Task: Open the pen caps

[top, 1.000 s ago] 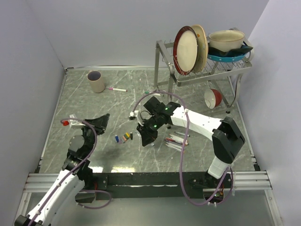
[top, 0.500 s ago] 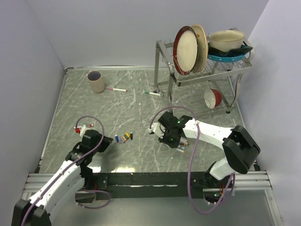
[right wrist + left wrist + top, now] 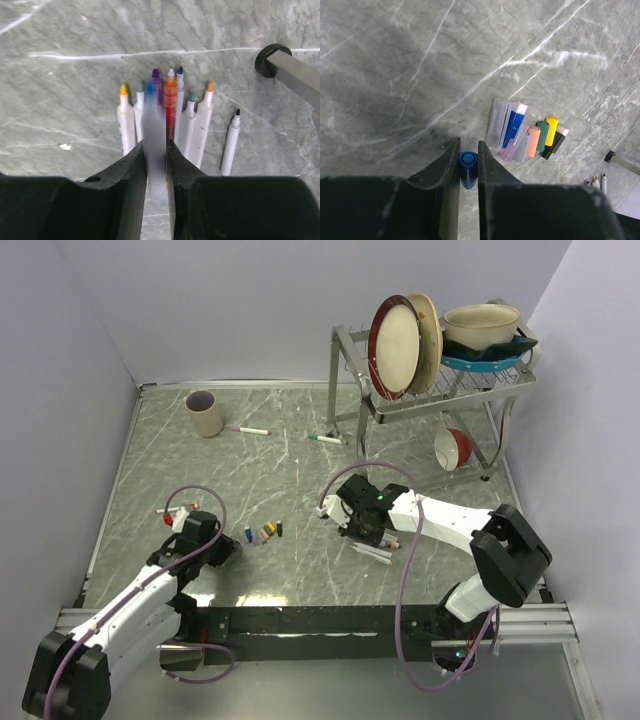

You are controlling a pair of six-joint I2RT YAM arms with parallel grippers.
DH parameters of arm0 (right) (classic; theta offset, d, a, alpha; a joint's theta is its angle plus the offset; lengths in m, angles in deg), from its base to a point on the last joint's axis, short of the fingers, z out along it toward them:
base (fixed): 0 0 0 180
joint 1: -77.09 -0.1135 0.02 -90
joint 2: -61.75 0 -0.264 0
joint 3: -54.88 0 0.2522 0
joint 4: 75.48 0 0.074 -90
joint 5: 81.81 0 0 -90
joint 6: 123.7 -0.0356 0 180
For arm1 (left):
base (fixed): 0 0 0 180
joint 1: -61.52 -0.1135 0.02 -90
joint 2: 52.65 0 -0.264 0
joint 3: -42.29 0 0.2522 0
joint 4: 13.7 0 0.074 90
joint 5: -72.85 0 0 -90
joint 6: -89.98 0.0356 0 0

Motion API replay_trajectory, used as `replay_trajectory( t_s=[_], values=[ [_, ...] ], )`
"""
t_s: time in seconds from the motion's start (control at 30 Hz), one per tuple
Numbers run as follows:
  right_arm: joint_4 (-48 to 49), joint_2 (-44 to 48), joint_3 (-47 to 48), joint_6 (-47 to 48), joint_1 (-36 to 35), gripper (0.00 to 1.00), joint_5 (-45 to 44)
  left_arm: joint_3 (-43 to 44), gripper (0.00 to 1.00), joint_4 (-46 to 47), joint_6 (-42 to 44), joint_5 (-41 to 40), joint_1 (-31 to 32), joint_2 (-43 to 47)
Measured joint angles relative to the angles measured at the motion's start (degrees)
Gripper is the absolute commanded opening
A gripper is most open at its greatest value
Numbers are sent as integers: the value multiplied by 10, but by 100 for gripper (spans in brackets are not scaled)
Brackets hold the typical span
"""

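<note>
In the left wrist view my left gripper (image 3: 468, 146) is shut on a blue pen cap (image 3: 468, 169), held upright just above the table. Beside it lies a row of loose pen caps (image 3: 530, 137): clear, blue, pink, green, yellow, black. From above, the left gripper (image 3: 226, 546) is just left of that row (image 3: 263, 532). My right gripper (image 3: 156, 150) hovers over several uncapped white pens (image 3: 190, 125). A blurred white pen with a blue tip (image 3: 155, 135) sits loose between its barely parted jaws. From above, the right gripper (image 3: 372, 538) is over those pens (image 3: 378, 552).
Two capped pens lie at the back, one pink-capped (image 3: 246, 429) and one green-capped (image 3: 325, 438). A red-capped pen (image 3: 168, 510) lies left of my left arm. A cup (image 3: 204, 412) stands back left. A dish rack (image 3: 430, 390) with plates and a red bowl (image 3: 455, 447) stands back right.
The right arm swung right from beside the cap row to over the uncapped pens and its jaws eased apart. The left arm came down and in toward the cap row.
</note>
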Motion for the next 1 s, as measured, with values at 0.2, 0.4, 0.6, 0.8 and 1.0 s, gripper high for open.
replay_trajectory(
  t_s=[0.2, 0.4, 0.6, 0.8, 1.0],
  values=[
    [5, -12, 0, 0, 0, 33, -15, 2, 29, 19, 0, -1, 0, -19],
    [7, -12, 0, 0, 0, 39, -19, 3, 46, 32, 0, 1, 0, -22],
    [6, -9, 0, 2, 0, 53, -16, 7, 59, 34, 2, 4, 0, -17],
    [-2, 23, 0, 15, 0, 60, 6, 26, 77, 6, 17, -2, 0, -8],
    [-12, 84, 0, 30, 0, 61, 37, 108, 99, -58, 20, -77, -17, -8]
  ],
)
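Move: My left hand holds the blue cap at the table, its resting spot barely 1 cm ahead; the row's nearest cap is about 3 cm right and 2 ahead, the black cap at the row's far end some 11 right and 3 ahead. My right hand holds the blue-tipped pen just above the purple-tipped pen; the yellow-tipped pen lies 3 cm back and 1 left, the lone pen 6 ahead and 1 right, the rack foot about 11 ahead and 4 left. I set both things down at once. My left hand eases the blue cap forward about 1 cm beside the cap row while its fingers open wide, then lifts away some 5 cm, going on forward and swinging left. My right hand settles a trifle, opens to let go of the pen, then rises roughly 4 cm, drifting slightly left. ##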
